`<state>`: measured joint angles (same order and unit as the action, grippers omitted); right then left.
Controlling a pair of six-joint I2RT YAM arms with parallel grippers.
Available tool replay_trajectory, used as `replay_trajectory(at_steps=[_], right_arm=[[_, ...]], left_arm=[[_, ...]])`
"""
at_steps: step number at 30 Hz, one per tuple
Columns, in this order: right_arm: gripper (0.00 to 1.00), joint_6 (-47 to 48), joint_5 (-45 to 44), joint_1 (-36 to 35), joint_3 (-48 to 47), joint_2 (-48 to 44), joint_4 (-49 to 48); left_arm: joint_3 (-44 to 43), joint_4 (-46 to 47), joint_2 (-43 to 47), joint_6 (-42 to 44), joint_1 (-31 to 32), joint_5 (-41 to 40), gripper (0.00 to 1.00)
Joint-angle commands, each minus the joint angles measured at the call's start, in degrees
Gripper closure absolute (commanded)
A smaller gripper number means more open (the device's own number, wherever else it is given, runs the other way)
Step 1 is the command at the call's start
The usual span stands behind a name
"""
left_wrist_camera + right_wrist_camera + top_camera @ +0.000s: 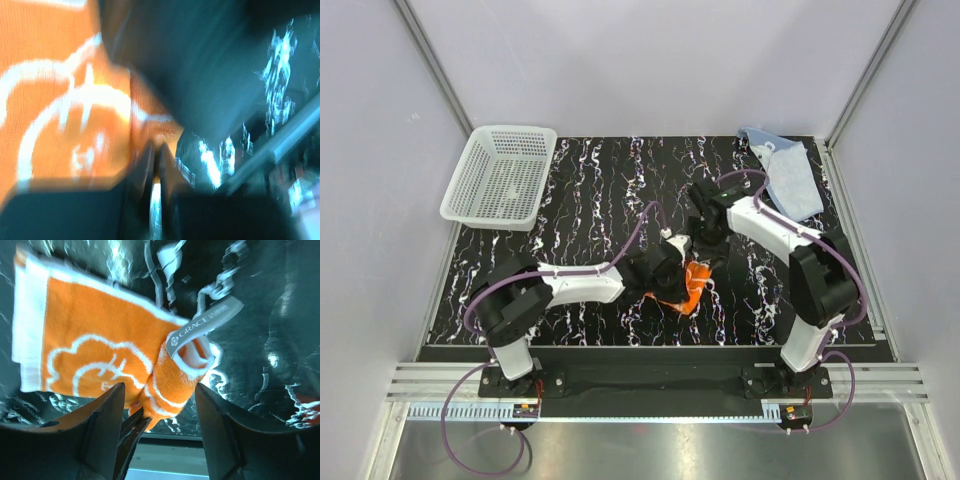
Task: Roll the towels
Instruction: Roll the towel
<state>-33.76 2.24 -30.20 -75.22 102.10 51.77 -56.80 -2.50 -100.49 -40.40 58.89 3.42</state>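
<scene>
The orange towel (694,287) with white cartoon prints lies mid-table, one end rolled into a tube (172,377) and the rest spread flat (95,335). My right gripper (159,388) stands open, its fingers (107,425) on either side of the rolled end without closing on it; from above it sits just behind the towel (706,250). My left gripper (156,150) is shut, pinching the orange towel (65,100) at the roll's lower tip; its view is blurred. The light blue towel (789,178) lies crumpled at the back right corner.
A white mesh basket (500,176) stands at the back left, at the mat's left edge. The black marbled mat (580,190) covers the table. A grey label (206,322) sticks out of the towel's roll. Grey walls close in on both sides.
</scene>
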Motion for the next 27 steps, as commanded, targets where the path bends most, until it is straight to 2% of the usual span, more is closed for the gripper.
replay_trajectory(at_steps=[1, 7, 10, 11, 14, 16, 18, 27], right_arm=[[0.34, 1.5, -1.9, 4.5, -4.0, -5.2, -0.3], [0.33, 2.9, -1.8, 10.3, -2.4, -9.6, -2.7], [0.33, 1.4, 3.7, 10.9, 5.0, -16.2, -10.9], [0.33, 0.7, 7.3, 11.0, 7.3, -20.1, -16.2], [0.34, -3.6, 13.4, 11.0, 17.7, -27.1, -26.4], [0.34, -6.8, 16.1, 10.9, 25.8, -30.0, -31.3], [0.35, -8.9, 19.5, 10.9, 32.5, -32.0, -37.4], [0.38, -16.3, 24.7, 10.9, 47.6, -29.7, -59.4]], left_arm=[[2.0, 0.3, 1.5, -0.9, -1.4, 6.2, 1.0], [6.6, 6.4, 2.8, -4.5, -5.6, 13.3, 1.0], [10.4, 12.9, 2.9, -8.4, -9.1, 19.3, 1.0], [11.2, 16.1, 2.5, -10.4, -11.1, 20.8, 1.0], [12.9, 19.8, 1.1, -13.6, -14.3, 25.6, 1.0], [12.1, 19.3, 0.3, -14.5, -15.6, 27.2, 1.0], [10.5, 14.8, -1.2, -15.0, -17.1, 28.3, 1.0], [11.8, 16.4, -3.1, -21.8, -21.9, 34.0, 1.0]])
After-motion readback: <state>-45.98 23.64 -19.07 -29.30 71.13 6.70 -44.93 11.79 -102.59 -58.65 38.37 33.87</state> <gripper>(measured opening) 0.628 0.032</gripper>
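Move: The left fingers are already shut on the towel beside the near part of its roll. The middle of the roll lies about 4 cm right of them, 2 cm ahead and slightly below. From the open right hand, the roll's middle is about 6 cm back, 3 cm left and 4 cm down. Its grey tag is nearly under that hand, some 1 cm ahead and 1 cm right. The flat part lies roughly 5 cm ahead and 4 cm left of the left hand. Keep the left fingers pinched on the towel and drag it about 5 cm left, then also some 3 cm forward, turning the wrist about 35 degrees. Lift the open right hand clear, up, forward and right, then arc it back and down to the roll's right side, tilting its fingers to point down-left at the roll, still open. ##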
